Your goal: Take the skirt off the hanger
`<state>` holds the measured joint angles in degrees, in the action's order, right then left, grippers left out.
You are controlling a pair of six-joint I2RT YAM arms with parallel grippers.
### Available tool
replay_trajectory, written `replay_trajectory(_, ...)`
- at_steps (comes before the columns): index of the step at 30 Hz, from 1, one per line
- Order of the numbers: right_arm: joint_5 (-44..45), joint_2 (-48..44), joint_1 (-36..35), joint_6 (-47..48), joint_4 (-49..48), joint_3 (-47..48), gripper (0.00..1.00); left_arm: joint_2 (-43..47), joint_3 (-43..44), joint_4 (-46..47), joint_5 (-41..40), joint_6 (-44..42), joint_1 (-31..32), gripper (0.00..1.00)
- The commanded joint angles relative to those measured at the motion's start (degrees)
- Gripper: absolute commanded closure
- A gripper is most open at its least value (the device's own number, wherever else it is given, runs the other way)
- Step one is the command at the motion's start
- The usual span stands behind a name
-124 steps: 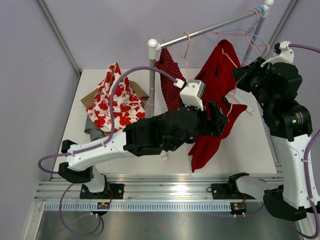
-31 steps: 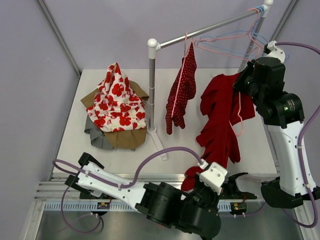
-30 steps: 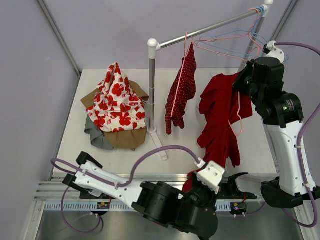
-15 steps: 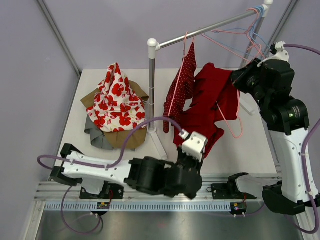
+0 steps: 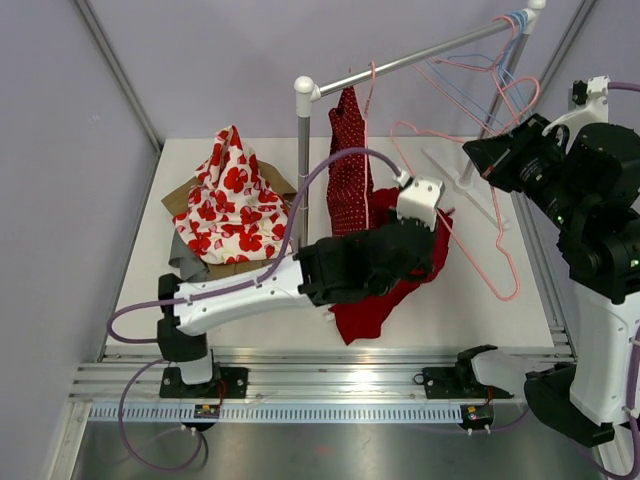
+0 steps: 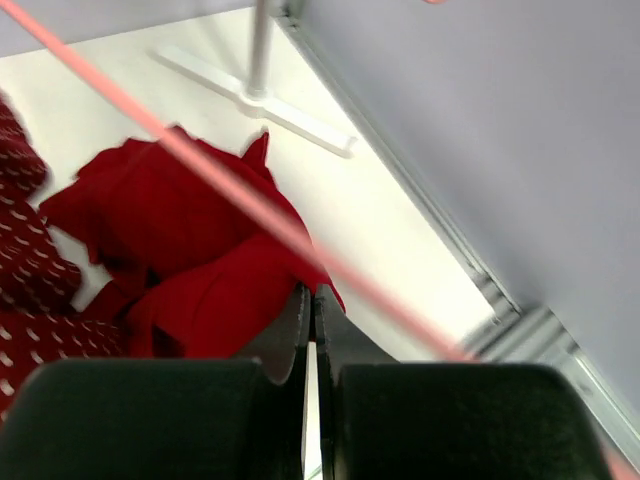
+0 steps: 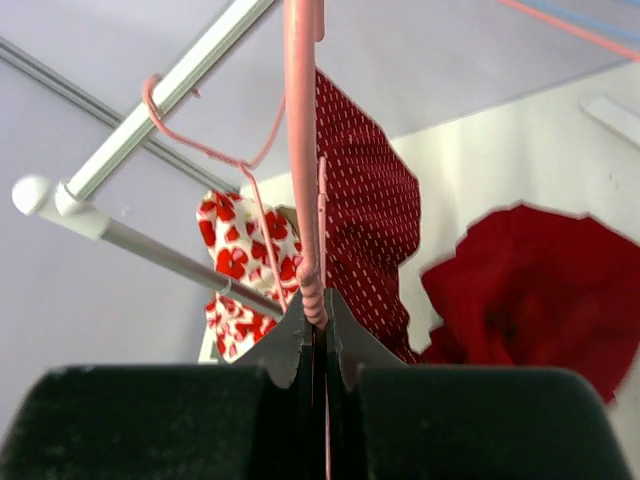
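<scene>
The red skirt hangs from my left gripper over the table, off the hanger. It also shows in the left wrist view and the right wrist view. My left gripper is shut, and a fold of the skirt runs up to its tips. The pink wire hanger hangs bare to the right of the skirt, and it crosses the left wrist view as a blurred pink line. My right gripper is shut on the hanger's twisted neck.
A dark red dotted garment hangs on another pink hanger from the rail. The rack's post stands mid-table. A pile of floral and brown cloth lies at the left. Several empty hangers crowd the rail's right end.
My left arm has swung from the near edge out over the table with the skirt. The skirt has come off the hanger, which my right gripper still holds.
</scene>
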<state>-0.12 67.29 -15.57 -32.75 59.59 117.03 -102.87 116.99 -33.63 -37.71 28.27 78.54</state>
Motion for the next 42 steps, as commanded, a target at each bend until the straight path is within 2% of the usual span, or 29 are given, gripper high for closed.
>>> replay_trajectory(1,1.3,5.6,-0.1,2.1,-4.8,4.1,1.00,7.8,-11.8,6.8,4.6,3.6,6.9,1.00)
replay_trajectory(3,2.7,8.0,-0.2,3.8,-6.8,6.5,1.00,10.8,-19.6,7.6,2.3,6.0,12.2,1.00)
replay_trajectory(5,4.0,12.5,-0.2,6.1,-9.0,9.5,1.00,12.4,-22.5,6.0,-0.3,9.9,16.1,1.00)
replay_trajectory(6,4.3,13.9,-0.1,7.0,-9.7,10.6,1.00,13.1,-23.2,3.3,-3.5,11.2,20.2,1.00)
replay_trajectory(9,6.1,19.5,-0.2,10.9,-12.1,14.8,1.00,16.3,-25.5,-3.7,-10.2,16.9,27.2,1.00)
replay_trajectory(13,6.5,28.3,-0.2,13.8,-11.5,23.2,1.00,20.4,-30.0,-12.3,-15.0,28.3,32.5,1.00)
replay_trajectory(18,5.0,35.9,-0.1,13.8,-9.8,31.9,1.00,24.9,-31.5,-18.9,-20.7,35.2,37.8,1.00)
replay_trajectory(20,5.0,35.6,-0.2,13.2,-9.6,29.9,1.00,24.9,-28.2,-23.9,-22.6,37.9,38.3,1.00)
replay_trajectory(22,5.0,31.9,-0.2,13.2,-13.2,24.6,1.00,24.2,-24.7,-34.8,-25.8,44.0,38.4,1.00)
replay_trajectory(23,5.0,30.2,-0.1,13.2,-14.8,18.1,1.00,24.2,-21.0,-41.5,-28.0,45.3,38.4,1.00)
replay_trajectory(27,6.7,23.1,-0.1,14.3,-19.8,7.3,0.97,25.8,-14.5,-53.5,-33.9,47.1,36.6,1.00)
replay_trajectory(28,7.4,21.7,-0.1,14.9,-19.6,6.5,0.94,27.4,-13.9,-54.6,-34.3,46.2,35.4,1.00)
replay_trajectory(29,7.8,21.1,-0.1,15.3,-19.5,5.6,0.86,28.3,-13.5,-54.2,-34.7,44.4,32.6,1.00)
replay_trajectory(30,8.1,20.3,-0.2,15.3,-19.2,5.2,0.82,29.5,-13.5,-52.8,-34.9,39.0,31.3,1.00)
replay_trajectory(32,9.2,19.2,-0.1,16.1,-18.6,4.3,0.65,33.2,-13.6,-46.0,-35.3,32.0,29.0,1.00)
replay_trajectory(33,9.5,18.7,-0.2,16.1,-18.8,3.6,0.47,34.6,-13.7,-43.0,-35.8,24.3,26.8,1.00)
replay_trajectory(35,10.6,16.8,-0.1,16.4,-19.2,1.9,0.26,38.7,-13.6,-33.9,-36.4,16.1,23.0,1.00)
replay_trajectory(36,10.8,16.2,-0.1,16.4,-19.3,1.4,0.12,40.0,-13.7,-30.0,-36.3,6.6,21.4,1.00)
replay_trajectory(37,11.4,15.3,-0.1,16.4,-19.3,0.8,0.07,41.6,-14.0,-25.9,-36.0,1.6,19.9,1.00)
replay_trajectory(38,11.7,14.7,-0.2,16.4,-19.3,-0.1,0.03,44.2,-14.7,-16.5,-35.5,-3.5,16.9,1.00)
replay_trajectory(39,12.0,13.7,-0.1,16.5,-19.3,-0.6,0.00,45.6,-15.3,-11.3,-35.2,-14.5,15.6,1.00)
replay_trajectory(40,12.9,13.1,-0.2,16.6,-19.3,-1.0,0.01,46.4,-15.3,-7.0,-35.1,-19.3,14.6,1.00)
replay_trajectory(41,13.2,12.6,-0.2,16.7,-19.4,-2.1,0.01,47.3,-14.7,1.3,-35.6,-24.0,13.1,1.00)
replay_trajectory(42,13.7,11.4,-0.1,16.8,-19.6,-2.7,0.00,47.5,-14.2,5.6,-36.2,-34.6,12.5,1.00)
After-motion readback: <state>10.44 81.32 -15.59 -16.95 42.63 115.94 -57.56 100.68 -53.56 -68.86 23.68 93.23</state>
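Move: The left hand holds the red skirt; the basket pile with the floral skirt lies about 34 cm to its left, 16 cm ahead and 30 cm below. The polka-dot skirt hangs some 15 cm ahead and 10 cm left, the rack's left post 12 cm ahead and 18 cm left. The right hand holds the empty pink hanger; its stretch of rail is about 21 cm ahead, 3 cm left, slightly above. Left swings skirt back, then 30 cm leftward, forward, up; right reaches forward, releases hanger onto rail, backs off. ##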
